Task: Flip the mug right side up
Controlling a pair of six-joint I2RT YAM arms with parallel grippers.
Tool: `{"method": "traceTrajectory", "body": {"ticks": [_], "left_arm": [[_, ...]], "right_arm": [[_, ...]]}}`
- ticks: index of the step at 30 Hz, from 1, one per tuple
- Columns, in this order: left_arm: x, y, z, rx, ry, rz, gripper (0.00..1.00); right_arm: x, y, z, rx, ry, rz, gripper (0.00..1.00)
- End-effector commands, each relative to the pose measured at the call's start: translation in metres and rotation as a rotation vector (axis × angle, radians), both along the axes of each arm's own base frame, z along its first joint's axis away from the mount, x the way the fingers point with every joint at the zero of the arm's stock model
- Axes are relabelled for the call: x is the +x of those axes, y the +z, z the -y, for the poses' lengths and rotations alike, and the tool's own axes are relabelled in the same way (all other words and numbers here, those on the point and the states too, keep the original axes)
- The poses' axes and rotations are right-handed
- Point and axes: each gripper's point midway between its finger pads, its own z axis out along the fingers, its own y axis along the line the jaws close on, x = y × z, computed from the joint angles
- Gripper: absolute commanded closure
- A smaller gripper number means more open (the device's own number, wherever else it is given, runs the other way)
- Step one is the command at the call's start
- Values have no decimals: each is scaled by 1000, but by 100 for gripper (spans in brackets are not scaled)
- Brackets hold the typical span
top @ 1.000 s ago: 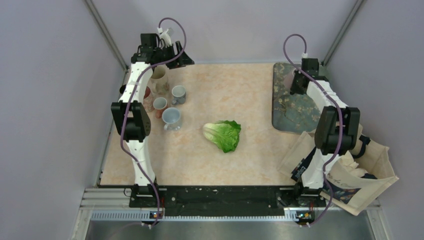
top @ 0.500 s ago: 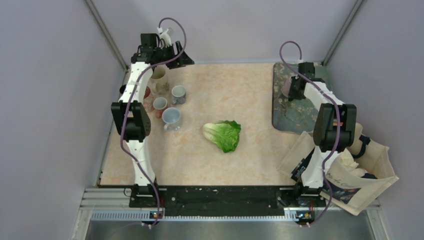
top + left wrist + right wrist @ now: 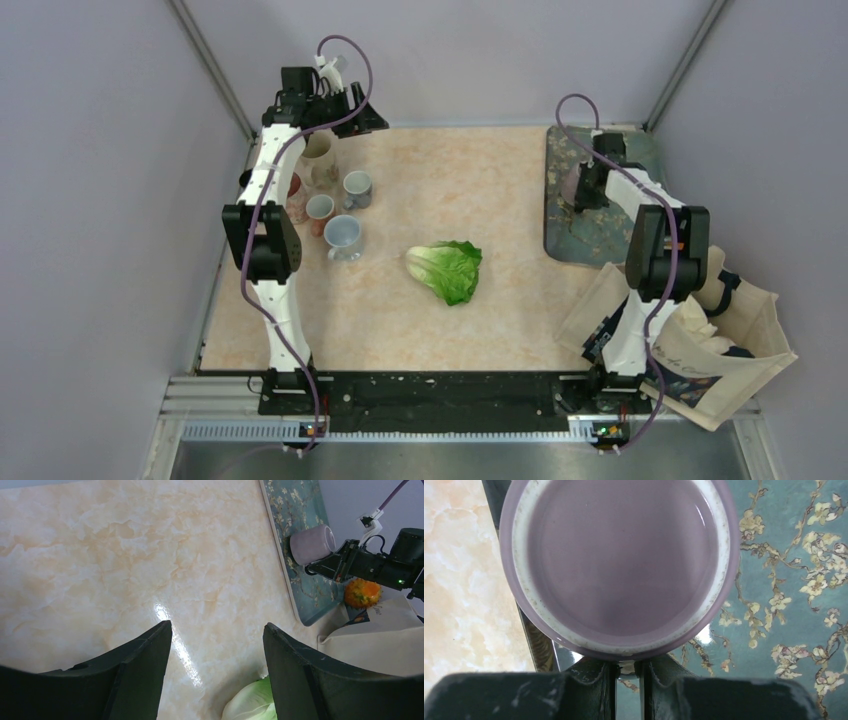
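The mug (image 3: pixel 619 565) is pale purple, and its base with the unglazed foot ring faces the right wrist camera. My right gripper (image 3: pixel 628 666) is shut on a narrow part at the mug's lower edge, seemingly the handle. The left wrist view shows the mug (image 3: pixel 312 544) tilted on its side, held over the floral tray (image 3: pixel 300 510). From above, the mug (image 3: pixel 573 186) sits at the tray's left edge beside my right gripper (image 3: pixel 586 190). My left gripper (image 3: pixel 217 645) hangs open and empty at the back left (image 3: pixel 362 116).
Several upright mugs and a jug (image 3: pixel 335 205) cluster at the left under the left arm. A lettuce (image 3: pixel 447 270) lies mid-table. A tote bag (image 3: pixel 700 340) slumps at the front right by the right arm's base. The tray (image 3: pixel 600 225) has pale blossom print.
My right gripper has drawn back toward the near-left over the tray, carrying the mug into view at the tray's left edge. The left arm has not moved.
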Motion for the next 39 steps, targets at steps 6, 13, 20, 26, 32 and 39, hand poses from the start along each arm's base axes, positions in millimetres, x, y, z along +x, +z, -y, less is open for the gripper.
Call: {"method": "traceTrajectory", "body": {"ticks": [6,13,20,26,32,39], "left_arm": [[-7,56,2,-17,-17,143,28],[-7,56,2,-17,-17,143,28],[-7,56,2,-17,-17,143,28],[-7,56,2,-17,-17,143,28],[-7,56,2,-17,-17,143,28],[-7,56,2,-17,-17,143,28]], "right_arm": [[24,24,1,-5,3,116,100],[37,63,-30,153,54,210,100],[45,104,-95,576,70,300,100],[46,118,-154,758,135,309,100],[44,120,-188,847,180,288,100],[38,125,-206,965,222,272,100]]}}
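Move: The right hand holds the upside-down mug, whose middle is about 5 cm ahead, 2 cm left and 2 cm above its fingers. The open left gripper waits some 56 cm left, 9 cm ahead and 19 cm higher. The tray's middle lies 4 cm ahead, 9 cm right, 6 cm below; the lettuce 37 cm left and 16 cm back, 4 cm lower. From the left hand the mug is about 54 cm right, 4 cm back, 17 cm down. Still pinching the mug's handle low over the tray, the right hand pauses, then swings about 20 cm left towards the waiting left gripper, rising some 8 cm and edging slightly forward. As it goes the wrist rolls nearly 50 degrees, so the downward-pointing fingers tip round towards the left; they keep their hold. ##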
